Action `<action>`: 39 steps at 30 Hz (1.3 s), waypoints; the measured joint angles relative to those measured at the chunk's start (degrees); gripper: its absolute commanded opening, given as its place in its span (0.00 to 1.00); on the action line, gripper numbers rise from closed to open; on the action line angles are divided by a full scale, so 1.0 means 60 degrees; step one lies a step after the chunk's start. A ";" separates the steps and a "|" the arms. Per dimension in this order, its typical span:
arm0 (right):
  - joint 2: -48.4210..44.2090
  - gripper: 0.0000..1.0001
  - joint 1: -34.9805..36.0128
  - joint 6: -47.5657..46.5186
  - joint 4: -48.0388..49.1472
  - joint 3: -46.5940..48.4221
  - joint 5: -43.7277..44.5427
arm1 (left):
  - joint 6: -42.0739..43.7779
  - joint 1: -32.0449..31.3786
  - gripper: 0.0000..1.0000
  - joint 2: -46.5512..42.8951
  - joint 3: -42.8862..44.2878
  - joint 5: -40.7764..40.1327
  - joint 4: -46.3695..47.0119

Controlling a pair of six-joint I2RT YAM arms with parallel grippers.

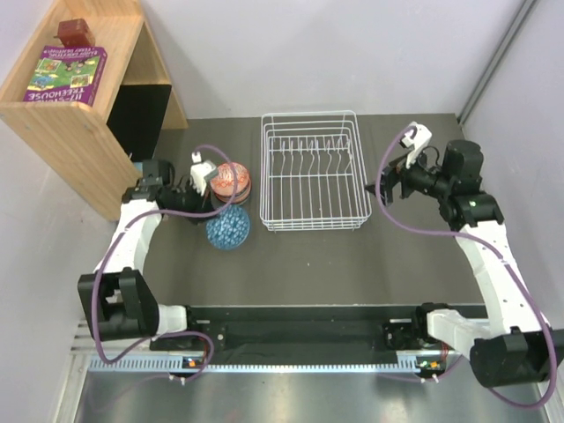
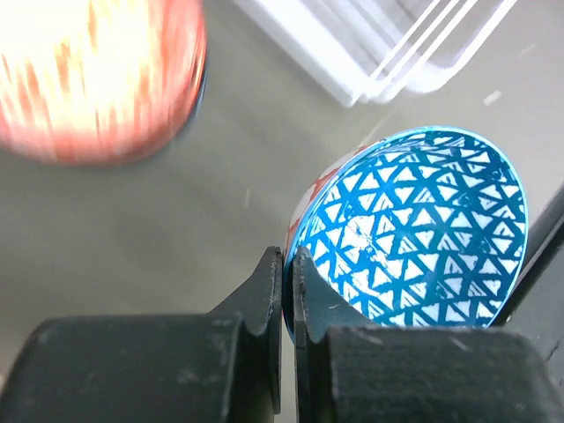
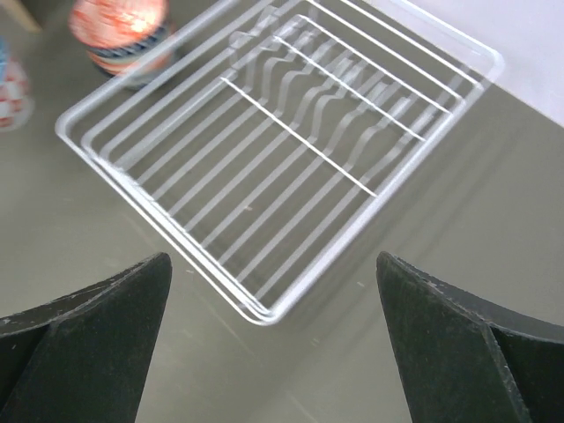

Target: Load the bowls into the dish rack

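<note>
The white wire dish rack (image 1: pixel 308 172) stands at mid-table with nothing in it. Left of it sits a stack of bowls with an orange-red one on top (image 1: pixel 233 181) (image 2: pixel 97 79) (image 3: pixel 119 31). In front of that stack a blue-and-white bowl (image 1: pixel 228 227) (image 2: pixel 423 229) is tilted with its inside showing. My left gripper (image 1: pixel 210 210) (image 2: pixel 288 264) is shut on its rim. A red-and-white patterned bowl (image 2: pixel 319 183) (image 3: pixel 11 92) peeks out right behind it. My right gripper (image 1: pixel 388 187) (image 3: pixel 273 291) hangs open beside the rack's near right corner (image 3: pixel 264 313), holding nothing.
A wooden shelf (image 1: pixel 79 115) with a purple book (image 1: pixel 66 75) stands at the back left, close to the left arm. Purple cables loop off both arms. The rack's corner (image 2: pixel 397 53) lies just beyond the held bowl.
</note>
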 measured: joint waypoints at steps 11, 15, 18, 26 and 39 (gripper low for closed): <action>0.2816 1.00 0.1104 0.1071 -0.0652 0.1173 -0.2911 | 0.0208 -0.3493 0.00 0.1698 0.2823 0.1534 0.0098; 0.3825 1.00 0.1129 0.1239 -0.0903 0.1483 -0.3952 | 0.0095 -0.4186 0.00 0.2353 0.3406 0.1639 0.0608; 0.4462 1.00 0.1158 0.1311 -0.0987 0.1668 -0.4619 | -0.0270 -0.4615 0.00 0.2375 0.3417 0.1439 0.1417; 0.5388 1.00 0.1406 0.1322 -0.1399 0.1843 -0.5876 | -0.0769 -0.5457 0.00 0.2900 0.3927 0.0980 0.2353; 0.6003 1.00 0.1723 0.1297 -0.1643 0.2065 -0.6958 | -0.0958 -0.5730 0.00 0.3566 0.4605 0.0379 0.2350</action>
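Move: The left hand already pinches the blue bowl by its rim, the bowl's middle about 5 cm back and 5 cm right of the fingers. The dish rack's middle lies some 11 cm ahead and 33 cm right, 8 cm below; the bowl stack about 9 cm ahead, 5 cm right and 9 cm lower. From the open right hand, the blue bowl is roughly 46 cm left, 12 cm back and 17 cm below, the rack 17 cm left, 4 cm ahead and 23 cm below. Left swings its bowl some 23 cm right and up over the rack, towards the open, leftward-sweeping right gripper. ##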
